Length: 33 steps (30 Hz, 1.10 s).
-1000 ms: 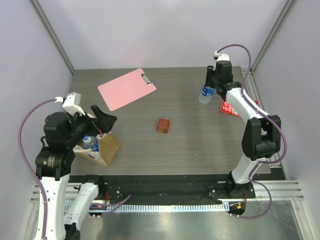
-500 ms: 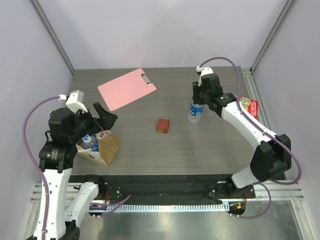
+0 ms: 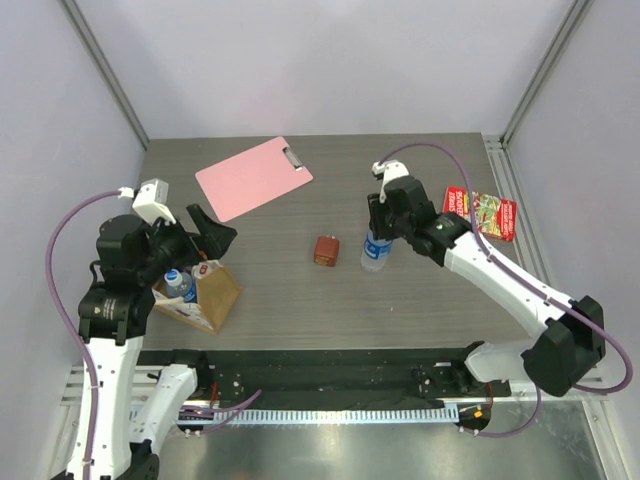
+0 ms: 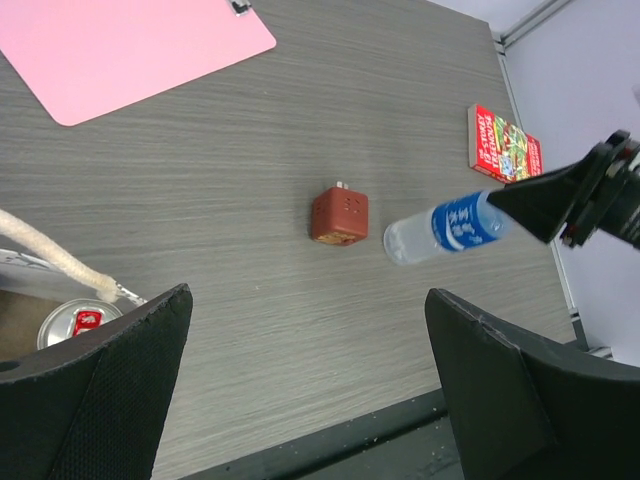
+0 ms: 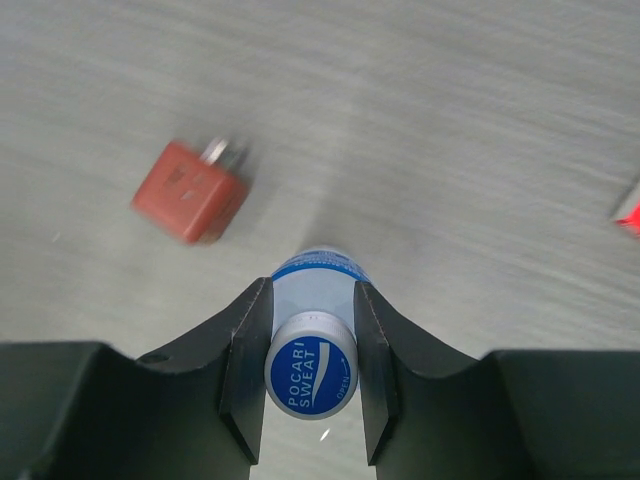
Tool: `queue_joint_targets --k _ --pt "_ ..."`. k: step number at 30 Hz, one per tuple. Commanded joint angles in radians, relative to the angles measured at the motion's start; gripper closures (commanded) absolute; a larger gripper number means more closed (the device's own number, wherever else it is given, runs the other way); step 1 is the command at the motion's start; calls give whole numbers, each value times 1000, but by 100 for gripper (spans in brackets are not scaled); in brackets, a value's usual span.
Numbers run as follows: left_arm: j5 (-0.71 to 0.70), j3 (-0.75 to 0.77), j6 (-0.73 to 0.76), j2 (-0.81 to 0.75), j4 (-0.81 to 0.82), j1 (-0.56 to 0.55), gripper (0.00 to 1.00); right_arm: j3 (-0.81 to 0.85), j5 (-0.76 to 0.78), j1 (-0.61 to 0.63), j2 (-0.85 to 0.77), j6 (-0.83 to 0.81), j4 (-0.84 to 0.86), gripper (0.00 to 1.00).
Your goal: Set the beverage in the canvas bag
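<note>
The beverage (image 3: 374,252) is a clear bottle with a blue label and a blue cap (image 5: 311,368). My right gripper (image 3: 380,230) is shut on its neck over the middle of the table, just right of a small reddish-brown box (image 3: 326,250). In the right wrist view both fingers of that gripper (image 5: 311,292) press the neck below the cap. The tan canvas bag (image 3: 212,297) stands at the near left, with a cream handle (image 4: 50,256), a bottle (image 3: 179,286) and a can top (image 4: 74,322) inside. My left gripper (image 3: 205,232) hangs open just above the bag, and in its own view the gripper (image 4: 308,297) holds nothing.
A pink clipboard (image 3: 252,177) lies at the back left. A red packet (image 3: 480,213) lies flat at the right edge. The reddish-brown box (image 4: 339,215) sits between the held bottle (image 4: 445,228) and the bag. Bare wood-grain table stretches between box and bag.
My right arm has carried the bottle from the far right toward the middle of the table, ending beside the reddish-brown box. The left arm has hardly moved.
</note>
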Motion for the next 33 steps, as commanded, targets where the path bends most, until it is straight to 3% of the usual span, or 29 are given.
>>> queue_joint_targets --k 1,8,11,15,18,21,24,28,33 --pt "18 8 -6 20 50 -30 3 -6 16 98 -96 69 -3 94" --pt "-75 17 -29 46 61 -156 3 -71 62 219 -155 118 -28 94" --pt "-121 12 -38 72 70 -234 4 -79 74 233 -171 131 -25 87" --pt "-230 14 -51 107 81 -363 5 -80 86 235 -196 138 -14 55" --pt "-340 14 -54 146 109 -492 4 -76 140 233 -198 125 3 38" --pt "-427 20 -49 198 150 -650 4 -33 210 225 -179 113 8 27" --pt "-510 20 -25 245 233 -806 4 30 167 144 -149 116 8 23" --pt "-568 34 21 333 328 -957 3 66 68 -76 -118 156 5 22" --pt "-536 43 55 440 397 -1003 0 43 -21 -227 -150 187 5 21"
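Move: The right hand holds the blue-labelled water bottle by its cap end; the open table spot it is taken to lies about 7 cm back and 4 cm left, some 15 cm below. The red adapter sits about 12 cm left of the right hand and 2 cm ahead. For the empty left hand, the bottle is roughly 31 cm right, 4 cm ahead and 17 cm lower, and the adapter 20 cm right and 6 cm ahead; the canvas bag is about 9 cm left and 6 cm back. Still pinching the bottle's cap end, the right hand brings it about 7 cm back and a little left at nearly constant height, then opens, comes free and lifts some 5 cm while retreating forward and right. The open left hand meanwhile speeds about 20 cm right past the bag towards the bottle, sinking slightly and swinging clockwise some 30 degrees, without touching the bottle. ##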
